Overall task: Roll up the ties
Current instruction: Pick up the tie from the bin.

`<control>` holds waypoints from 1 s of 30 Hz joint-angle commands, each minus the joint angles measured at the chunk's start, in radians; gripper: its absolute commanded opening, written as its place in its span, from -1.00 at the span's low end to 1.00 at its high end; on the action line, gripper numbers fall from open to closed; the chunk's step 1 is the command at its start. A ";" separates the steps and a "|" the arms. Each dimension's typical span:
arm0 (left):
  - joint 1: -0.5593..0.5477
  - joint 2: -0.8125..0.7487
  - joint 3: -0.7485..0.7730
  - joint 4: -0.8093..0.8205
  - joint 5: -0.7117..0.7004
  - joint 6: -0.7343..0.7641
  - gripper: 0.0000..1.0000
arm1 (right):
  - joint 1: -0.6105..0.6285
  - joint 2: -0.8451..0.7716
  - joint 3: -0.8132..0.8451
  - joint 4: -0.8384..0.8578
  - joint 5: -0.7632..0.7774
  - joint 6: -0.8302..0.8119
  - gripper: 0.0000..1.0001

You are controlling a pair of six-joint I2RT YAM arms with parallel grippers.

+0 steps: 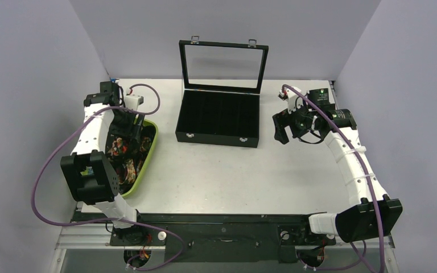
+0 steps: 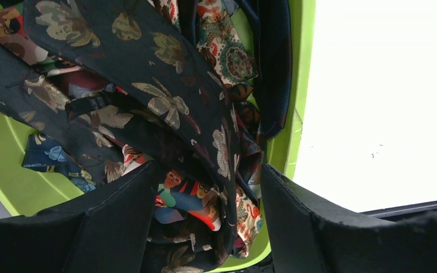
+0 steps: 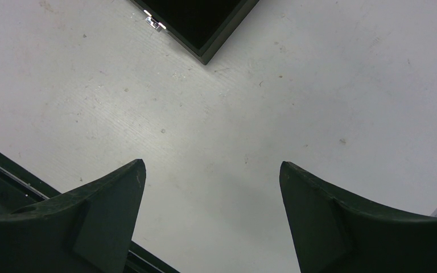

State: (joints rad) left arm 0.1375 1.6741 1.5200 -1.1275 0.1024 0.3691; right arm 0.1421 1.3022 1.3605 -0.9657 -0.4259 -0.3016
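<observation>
Several ties (image 1: 126, 149) lie heaped in a lime-green tray (image 1: 154, 136) at the table's left. In the left wrist view a dark tie with tan-gold florals (image 2: 165, 96) runs diagonally over ties printed in red, orange and blue (image 2: 190, 199). My left gripper (image 2: 209, 166) is down in the tray (image 2: 23, 182), jaws apart and straddling the heap, with fabric lying between the fingers. In the top view this gripper (image 1: 128, 126) is over the tray's far half. My right gripper (image 1: 281, 128) hovers open over bare table right of the box, nothing between its fingers (image 3: 119, 193).
A black compartmented box (image 1: 219, 116) with its glass lid raised stands at the middle back; its near corner (image 3: 205, 23) shows in the right wrist view. Grey walls enclose the table on three sides. Purple cables loop along both arms.
</observation>
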 commanded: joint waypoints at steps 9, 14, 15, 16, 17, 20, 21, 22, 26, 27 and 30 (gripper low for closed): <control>-0.029 0.070 -0.024 0.105 0.037 -0.028 0.10 | -0.011 -0.007 0.031 0.025 0.006 0.014 0.62; -0.030 0.083 -0.027 0.107 0.038 -0.049 -0.10 | -0.011 0.001 0.043 0.024 0.012 0.021 0.61; -0.030 0.076 -0.019 0.091 0.047 -0.049 -0.43 | -0.010 0.003 0.051 0.025 0.014 0.023 0.61; -0.029 0.068 0.010 0.070 0.053 -0.048 -0.60 | -0.011 0.005 0.056 0.024 0.018 0.026 0.61; -0.028 0.048 0.054 0.053 0.064 -0.048 -0.87 | -0.011 0.006 0.065 0.024 0.021 0.029 0.61; -0.019 0.000 0.184 0.015 0.073 -0.051 -1.00 | -0.009 0.012 0.086 0.025 0.021 0.042 0.60; -0.016 -0.012 0.269 -0.010 0.076 -0.050 -1.00 | -0.008 0.013 0.091 0.025 0.016 0.049 0.60; -0.014 -0.015 0.319 -0.040 0.076 -0.048 -1.00 | -0.009 0.017 0.101 0.025 0.015 0.053 0.60; 0.016 0.015 0.639 -0.098 0.052 -0.055 -1.00 | -0.006 0.034 0.134 0.029 0.005 0.073 0.60; 0.038 0.035 0.747 -0.100 0.047 -0.070 -1.00 | -0.004 0.036 0.138 0.030 0.005 0.076 0.60; 0.100 0.078 0.947 -0.084 0.061 -0.121 -1.00 | -0.001 0.042 0.166 0.030 0.005 0.079 0.60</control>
State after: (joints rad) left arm 0.1608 1.7531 2.2292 -1.1957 0.1501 0.3119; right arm 0.1371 1.3338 1.4624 -0.9642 -0.4164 -0.2455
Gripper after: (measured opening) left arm 0.021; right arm 0.802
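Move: The dark floral tie's fold to grip lies just below the open left gripper: about 1 cm ahead, 2 cm right and 4 cm down. A plain navy tie lies roughly 6 cm ahead and 4 cm right of this gripper, 7 cm down; the bin's right rim runs some 6 cm to its right, level with it, 6 cm down. From the right hand, the floral tie is about 48 cm left, 4 cm ahead and 12 cm lower. Bring the left gripper down about 3.5 cm into the pile, edging slightly forward and right, and shut the fingers on the dark floral tie. Keep it pinched and pull quickly up out of the bin, some 23 cm and about 7 cm forward, swinging the fingertips forward and up by about 30 degrees. Near the end, raise the open right gripper about 3 cm, easing forward. ##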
